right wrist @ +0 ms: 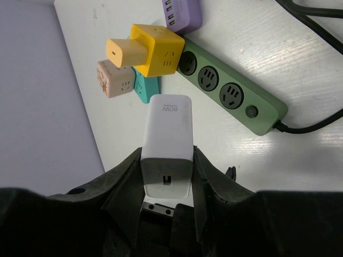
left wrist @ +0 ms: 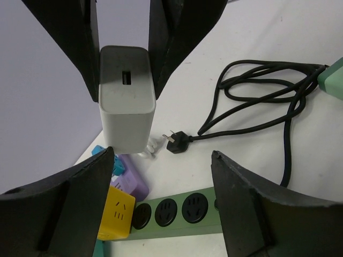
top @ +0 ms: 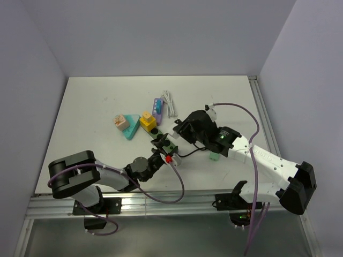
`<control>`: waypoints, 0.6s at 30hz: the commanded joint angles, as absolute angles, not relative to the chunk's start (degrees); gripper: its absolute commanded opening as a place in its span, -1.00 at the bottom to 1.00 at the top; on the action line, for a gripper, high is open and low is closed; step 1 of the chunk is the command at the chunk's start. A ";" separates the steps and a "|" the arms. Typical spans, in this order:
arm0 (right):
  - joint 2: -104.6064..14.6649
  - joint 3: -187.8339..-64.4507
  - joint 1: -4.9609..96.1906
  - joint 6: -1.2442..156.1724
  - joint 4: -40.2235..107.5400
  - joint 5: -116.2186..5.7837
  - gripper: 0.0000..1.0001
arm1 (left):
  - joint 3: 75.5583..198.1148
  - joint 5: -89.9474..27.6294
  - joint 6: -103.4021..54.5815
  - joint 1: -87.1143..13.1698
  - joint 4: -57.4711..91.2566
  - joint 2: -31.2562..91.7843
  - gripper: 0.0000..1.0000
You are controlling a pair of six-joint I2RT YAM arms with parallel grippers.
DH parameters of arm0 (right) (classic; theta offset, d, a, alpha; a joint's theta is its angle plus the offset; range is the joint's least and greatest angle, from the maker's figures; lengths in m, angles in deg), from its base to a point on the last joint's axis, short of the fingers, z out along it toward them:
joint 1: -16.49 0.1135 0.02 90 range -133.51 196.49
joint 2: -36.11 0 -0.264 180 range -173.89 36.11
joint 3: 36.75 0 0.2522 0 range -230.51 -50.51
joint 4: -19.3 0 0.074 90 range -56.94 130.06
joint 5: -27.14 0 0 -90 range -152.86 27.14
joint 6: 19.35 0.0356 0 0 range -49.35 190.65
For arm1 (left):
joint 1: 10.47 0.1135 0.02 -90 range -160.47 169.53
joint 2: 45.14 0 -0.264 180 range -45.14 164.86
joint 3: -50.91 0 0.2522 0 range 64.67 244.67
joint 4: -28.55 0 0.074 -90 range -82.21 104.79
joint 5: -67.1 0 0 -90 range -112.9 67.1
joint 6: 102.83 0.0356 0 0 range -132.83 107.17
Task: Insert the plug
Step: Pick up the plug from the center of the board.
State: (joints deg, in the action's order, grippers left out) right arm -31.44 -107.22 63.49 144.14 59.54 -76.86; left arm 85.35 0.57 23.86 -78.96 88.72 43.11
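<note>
The plug is a white charger block (right wrist: 167, 134), and my right gripper (right wrist: 166, 155) is shut on its sides, holding it in the air above the table. In the left wrist view the same charger (left wrist: 127, 101) hangs between the right arm's black fingers (left wrist: 177, 37), just beyond the green power strip (left wrist: 177, 211) with three black sockets. My left gripper (left wrist: 161, 160) is open, in the air above the strip. From above, the two grippers (top: 161, 142) (top: 180, 127) stand close together at mid-table.
A yellow cube adapter (right wrist: 155, 51) sits plugged at the strip's far end, with purple (right wrist: 182, 10), teal (right wrist: 144, 88) and pink (right wrist: 113, 79) adapters beside it. The strip's black cable and plug (left wrist: 177, 142) lie coiled on the table. A white cable (top: 170, 103) lies farther back.
</note>
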 commanded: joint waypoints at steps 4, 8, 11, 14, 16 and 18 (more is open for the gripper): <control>-32.00 -107.11 64.30 144.56 58.11 -77.62 -1.00 | 88.31 -0.13 25.84 -79.47 101.36 41.26 0.29; -32.44 -107.20 64.74 144.74 57.58 -76.92 -1.00 | 87.43 -1.10 26.28 -79.47 102.42 39.94 0.22; -32.88 -107.90 65.26 144.74 57.58 -77.18 -1.00 | 88.57 -1.37 26.28 -79.47 99.26 39.67 0.16; -33.23 -108.51 65.97 144.74 58.20 -78.06 -1.00 | 88.58 -0.75 27.24 -79.47 101.27 40.37 0.04; -33.41 -108.78 66.58 145.18 58.81 -78.33 -1.00 | 88.57 -0.93 27.68 -79.47 102.24 40.73 0.00; -33.24 -108.52 66.85 145.36 58.29 -78.24 -1.00 | 89.01 -0.75 28.04 -79.47 101.63 41.34 -0.10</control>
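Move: The white plug is already held in the right gripper, its middle some 1 cm ahead, 1 cm left and 1 cm below that hand's point. From the open left hand it lies about 3 cm ahead, 1 cm right and 3 cm higher. Below the left hand by some 13 cm, the green power strip is about 5 cm ahead and 4 cm left; the yellow adapter stands roughly 14 cm ahead and 11 cm left. Around the white plug's lower end, the left gripper closes from wide open to about half, rising some 1 cm so that its fingertips come up close on either side. The right hand keeps its pinch on the plug and late on sinks nearly 1 cm, bringing it down towards the left fingers. Whether the left pads touch yet can't be made out. ##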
